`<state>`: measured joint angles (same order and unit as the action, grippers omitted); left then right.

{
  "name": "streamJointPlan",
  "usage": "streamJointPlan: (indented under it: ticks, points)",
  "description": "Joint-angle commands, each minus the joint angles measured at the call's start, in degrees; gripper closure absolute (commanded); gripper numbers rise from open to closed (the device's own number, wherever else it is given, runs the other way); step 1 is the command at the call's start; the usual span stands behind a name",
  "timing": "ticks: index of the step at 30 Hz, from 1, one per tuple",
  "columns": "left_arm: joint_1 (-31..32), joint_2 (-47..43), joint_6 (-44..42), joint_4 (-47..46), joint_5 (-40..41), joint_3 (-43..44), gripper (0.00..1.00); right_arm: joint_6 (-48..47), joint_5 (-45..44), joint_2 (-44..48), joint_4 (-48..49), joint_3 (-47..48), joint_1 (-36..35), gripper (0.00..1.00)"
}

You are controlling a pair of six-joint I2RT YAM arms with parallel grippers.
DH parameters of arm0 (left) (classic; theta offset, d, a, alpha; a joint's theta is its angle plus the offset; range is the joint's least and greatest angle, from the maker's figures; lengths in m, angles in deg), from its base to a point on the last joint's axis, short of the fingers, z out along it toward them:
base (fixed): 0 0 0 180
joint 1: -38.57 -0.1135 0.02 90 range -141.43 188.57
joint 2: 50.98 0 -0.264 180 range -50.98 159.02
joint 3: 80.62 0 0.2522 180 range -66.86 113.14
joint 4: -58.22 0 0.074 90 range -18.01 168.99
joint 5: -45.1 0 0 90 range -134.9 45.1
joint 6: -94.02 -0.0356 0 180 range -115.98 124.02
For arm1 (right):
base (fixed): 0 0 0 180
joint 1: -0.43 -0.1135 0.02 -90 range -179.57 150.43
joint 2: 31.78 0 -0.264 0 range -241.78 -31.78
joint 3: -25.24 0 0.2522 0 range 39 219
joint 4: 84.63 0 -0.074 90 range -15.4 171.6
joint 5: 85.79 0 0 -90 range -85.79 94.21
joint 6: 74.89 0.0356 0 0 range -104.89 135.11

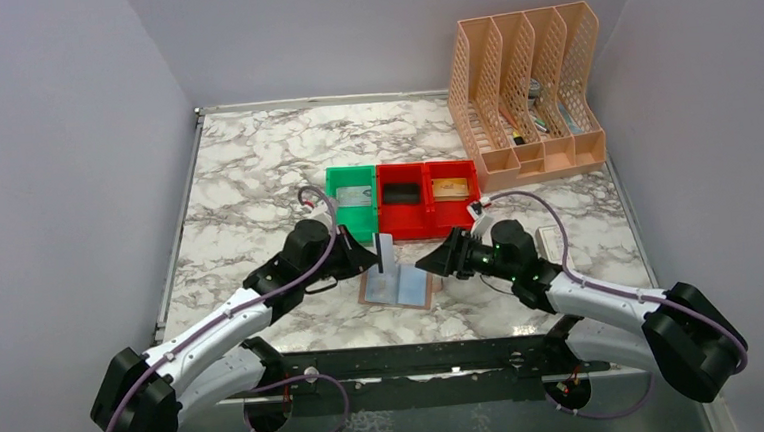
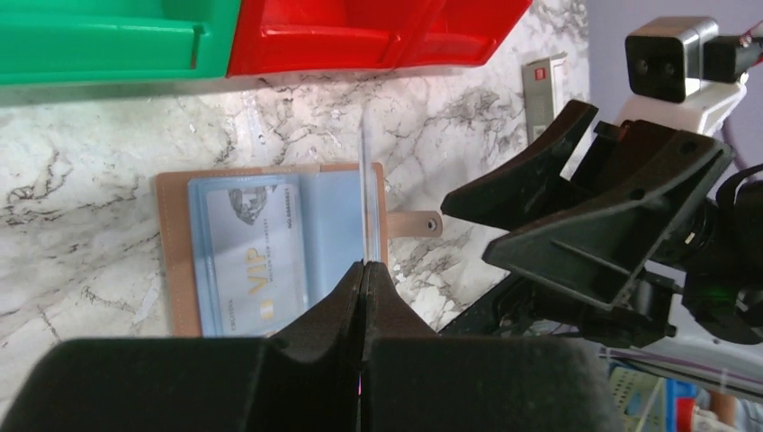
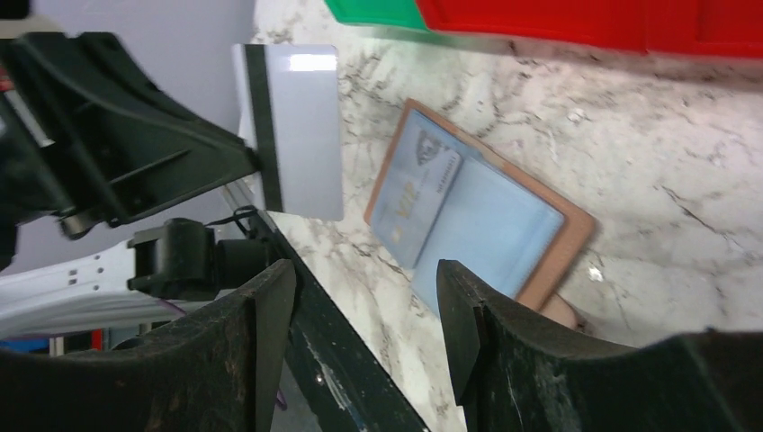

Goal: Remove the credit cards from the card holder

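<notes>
The brown card holder (image 1: 397, 287) lies open on the marble table, its light blue lining up. A silver-grey VIP credit card (image 2: 256, 261) sits in its left pocket. My left gripper (image 2: 363, 267) is shut on another silver-grey credit card (image 3: 297, 130), which stands upright on edge above the holder (image 2: 171, 261). In the top view this card (image 1: 384, 250) rises from the left gripper (image 1: 372, 257). Just right of the holder (image 3: 562, 243), my right gripper (image 3: 364, 306) stands open with nothing between its fingers, facing the held card.
Behind the holder stand a green bin (image 1: 340, 214) and two red bins (image 1: 429, 223), each with a card in it. A peach file organizer (image 1: 526, 92) fills the back right. A white box with a red mark (image 1: 550, 238) lies by the right arm.
</notes>
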<state>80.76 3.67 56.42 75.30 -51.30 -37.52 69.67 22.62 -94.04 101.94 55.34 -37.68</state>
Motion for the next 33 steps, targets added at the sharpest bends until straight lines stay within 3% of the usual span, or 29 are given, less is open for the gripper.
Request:
streamJointPlan:
  ticks: [1,13,20,33]
  points:
    - [-4.82,-2.07,1.94,-9.56,-14.34,-3.59,1.00,1.01,2.54,1.36,9.10,-0.33,0.29,0.40]
    - [-6.41,-1.08,3.06,-18.49,-23.37,-5.08,1.00,-1.33,3.76,-2.03,11.56,1.59,0.55,0.43]
    - [-6.42,-1.05,3.58,-20.98,-25.16,-5.38,1.00,-1.93,14.36,-5.90,14.97,4.88,1.90,0.48]
    - [-6.41,-1.79,3.58,-21.54,-26.20,-6.09,1.00,7.92,22.46,-12.96,34.46,2.58,3.22,0.78]
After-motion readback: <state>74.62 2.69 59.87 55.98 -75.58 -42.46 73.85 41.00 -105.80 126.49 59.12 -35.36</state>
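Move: The left hand holds the drawn-out card by its striped long edge, the card's middle about 2 cm to the right and 1 cm ahead. From the open right hand this card lies some 9 cm to the left, 3 cm ahead and 3 cm higher. The open card holder is about 6 cm left, 1 cm back and 7 cm below the right hand; the red tray stands 17 cm ahead and 1 cm right of it. Up and to its left, the right hand climbs about 6 cm towards the held card, its fingers tipping upward and swinging counter-clockwise, and closes them roughly halfway around the card's free side. The left hand keeps its pinch and lifts the card about 5 cm, drawing it slightly back and to the right while its wrist tilts the fingers up and turns about 15 degrees clockwise. ##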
